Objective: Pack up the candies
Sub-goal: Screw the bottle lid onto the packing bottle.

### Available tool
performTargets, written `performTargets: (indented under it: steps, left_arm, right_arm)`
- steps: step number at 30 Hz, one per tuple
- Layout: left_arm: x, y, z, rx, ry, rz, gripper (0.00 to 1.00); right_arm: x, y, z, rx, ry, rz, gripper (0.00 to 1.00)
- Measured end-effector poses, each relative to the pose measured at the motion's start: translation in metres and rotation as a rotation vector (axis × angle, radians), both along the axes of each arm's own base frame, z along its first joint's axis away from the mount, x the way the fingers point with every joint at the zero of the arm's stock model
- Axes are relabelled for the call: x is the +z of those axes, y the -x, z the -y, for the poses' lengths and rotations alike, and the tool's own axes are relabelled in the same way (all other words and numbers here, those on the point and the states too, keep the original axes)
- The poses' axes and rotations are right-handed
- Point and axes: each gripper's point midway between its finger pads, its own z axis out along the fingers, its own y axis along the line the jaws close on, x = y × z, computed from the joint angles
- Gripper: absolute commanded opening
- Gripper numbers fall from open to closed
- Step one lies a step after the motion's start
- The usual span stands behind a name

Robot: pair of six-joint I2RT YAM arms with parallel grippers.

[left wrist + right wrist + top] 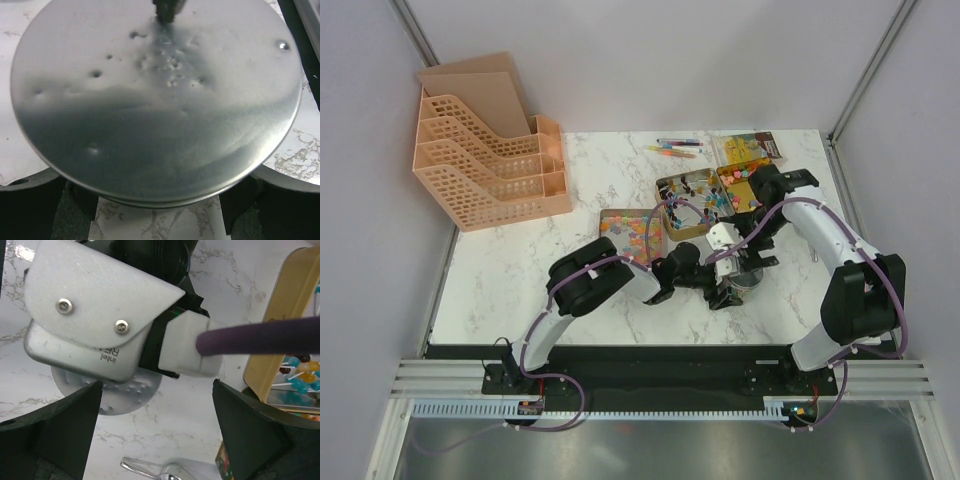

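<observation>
Candies fill a flat tin (632, 232) in mid-table, and more lie in gold tins (692, 195) behind it. Blue and yellow lollipops (300, 376) show in one gold tin in the right wrist view. A round, dented metal tin (155, 100) fills the left wrist view. My left gripper (159, 210) stands wide, one finger on each side of the tin's near rim, which hides the fingertips. I cannot see whether they press on it. My right gripper (157, 390) hangs open and empty just above the left wrist camera (90, 315) and the round tin (117, 400).
A metal scoop (160, 472) lies on the marble near the round tin (748, 278). Thin coloured pens (675, 148) lie at the back beside another candy tin (745, 148). An orange file rack (490, 160) stands at the back left. Both grippers (725, 293) (742, 262) crowd together.
</observation>
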Motion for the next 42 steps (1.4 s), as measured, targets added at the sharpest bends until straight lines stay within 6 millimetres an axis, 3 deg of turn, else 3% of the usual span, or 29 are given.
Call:
performTargets:
  steps: [21, 34, 42]
  left_arm:
    - [0.0, 0.0, -0.003, -0.009, 0.005, -0.001, 0.02]
    - [-0.001, 0.004, -0.004, -0.035, 0.008, -0.002, 0.02]
    - [-0.001, 0.005, -0.004, -0.039, 0.008, -0.002, 0.02]
  right_arm:
    - [-0.013, 0.038, 0.018, -0.076, 0.088, -0.069, 0.98]
    - [-0.016, 0.051, 0.035, -0.148, 0.13, 0.028, 0.97]
    - [-0.014, 0.093, 0.057, -0.275, 0.187, 0.003, 0.98]
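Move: Just back of the open right hand, the bottle lid sits on the packing bottle, its middle about 5 cm back, 2 cm to the left and some 5 cm below. From that hand the lollipop box lies about 13 cm ahead and 13 cm left, the gummy box 17 cm ahead and 1 cm right, and the scoop 8 cm ahead and 13 cm right, all some 12 cm lower. The left hand has the lid some 5 cm above and 1 cm right. Drawing back towards its base, the right hand passes the lid on its right side, some 9 cm in all, swinging about 6 cm out to the right and quickening near the end, so it finishes farther from the lid. It turns about 15 degrees clockwise, its fingers wide open and tipping nearer straight down. The left hand keeps its hold round the bottle. ##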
